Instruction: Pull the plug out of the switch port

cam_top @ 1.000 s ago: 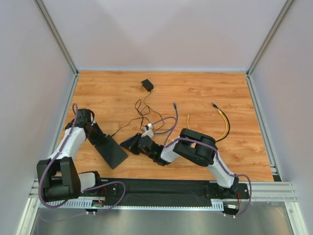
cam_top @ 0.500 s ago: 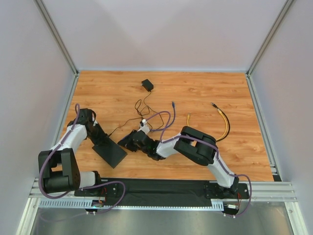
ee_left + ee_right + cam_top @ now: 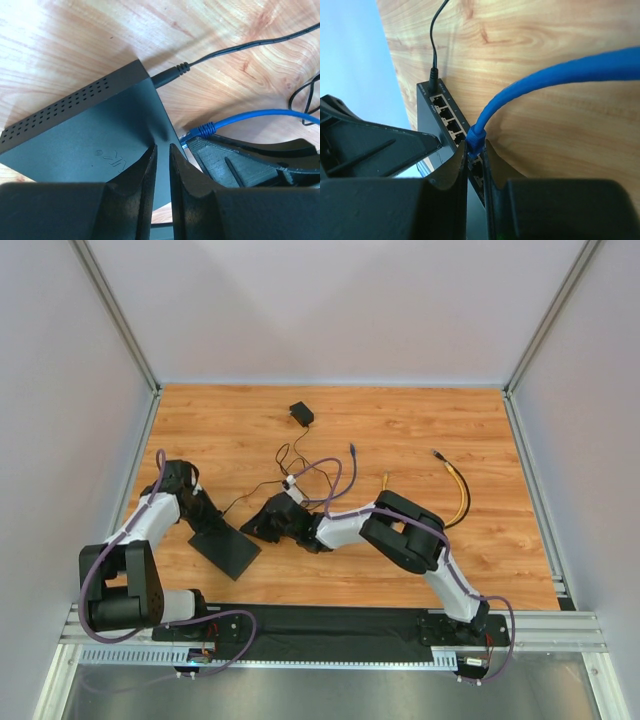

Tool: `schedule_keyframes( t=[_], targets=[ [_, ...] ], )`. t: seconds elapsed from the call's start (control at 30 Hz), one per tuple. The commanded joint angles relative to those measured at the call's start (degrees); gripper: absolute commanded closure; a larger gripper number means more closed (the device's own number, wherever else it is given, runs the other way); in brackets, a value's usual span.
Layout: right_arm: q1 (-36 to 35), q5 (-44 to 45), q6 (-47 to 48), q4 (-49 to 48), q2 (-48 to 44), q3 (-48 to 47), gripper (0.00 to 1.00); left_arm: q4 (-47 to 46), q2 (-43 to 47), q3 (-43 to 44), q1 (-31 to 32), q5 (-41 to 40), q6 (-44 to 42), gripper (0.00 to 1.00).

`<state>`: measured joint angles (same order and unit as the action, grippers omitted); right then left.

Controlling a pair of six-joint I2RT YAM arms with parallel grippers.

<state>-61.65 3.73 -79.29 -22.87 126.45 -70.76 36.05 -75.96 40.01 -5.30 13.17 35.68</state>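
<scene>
The switch (image 3: 228, 552) is a flat matte-black box lying at the left front of the wooden table. My left gripper (image 3: 204, 524) is over its back end. In the left wrist view the left gripper (image 3: 162, 147) has its tips on the top face of the switch (image 3: 90, 140), jaws a narrow slit apart with nothing between them. My right gripper (image 3: 259, 528) sits at the socket edge. In the right wrist view the right gripper (image 3: 476, 145) is shut on the blue plug (image 3: 476, 136), whose tip is at the socket row of the switch (image 3: 445, 112). The left wrist view shows the plug (image 3: 200, 131) against that edge.
A black power lead (image 3: 170, 75) is plugged into the switch's corner and runs to a small black adapter (image 3: 301, 413) at the back. The plug's cable (image 3: 330, 475) loops behind my right wrist. A yellow cable (image 3: 458, 495) lies to the right. Metal-framed walls surround the table.
My right arm's wrist and forearm have swung left and toward the back, carrying the cable loop with them. Its gripper has stayed at the switch's socket edge. The left arm has barely moved.
</scene>
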Motion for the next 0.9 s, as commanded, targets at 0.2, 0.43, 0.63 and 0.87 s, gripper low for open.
schedule_keyframes(
  t=[0.2, 0.43, 0.63, 0.87],
  targets=[
    [3.29, 2.95, 5.1, 28.4, 1.08, -12.55, 1.0, 1.83, -2.96, -3.1, 2.49, -8.07, -1.49, 0.75],
    [3.55, 0.5, 3.71, 18.15, -1.47, -6.24, 1.0, 1.92, -2.44, -2.92, 3.28, -8.25, -1.58, 0.76],
    [4.86, 0.32, 2.72, 9.51, -2.26, -1.66, 1.0, 2.7, 0.64, -2.74, 3.98, -9.13, -1.49, 0.76],
    [7.33, -0.21, 12.11, 11.26, -8.32, -0.08, 1.0, 2.09, 7.47, -2.39, 5.21, -7.11, -2.28, 0.75]
  ],
)
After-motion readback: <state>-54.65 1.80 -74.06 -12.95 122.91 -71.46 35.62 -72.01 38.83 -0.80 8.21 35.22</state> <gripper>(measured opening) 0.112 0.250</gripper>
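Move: The blue plug, still at its port in the switch, is between the right fingertips. The switch's middle is about 4 cm back and 4 cm left of that hand, 1 cm below it; the black power plug sits some 3 cm ahead and 4 cm left, and the black cord's loops roughly 14 cm ahead, 12 cm right. From the left hand, over the switch, the blue plug lies about 3 cm right, 1 cm ahead and 2 cm lower. Forward and to the right, some 6 to 7 cm in all, the right hand draws the pinched blue plug out along and away from the switch's port side. It creeps at first, tipping its fingers about 10 degrees further down, then speeds off towards the black cord loops. The left hand stays within a centimetre, its nearly closed fingertips kept on the switch's top. ##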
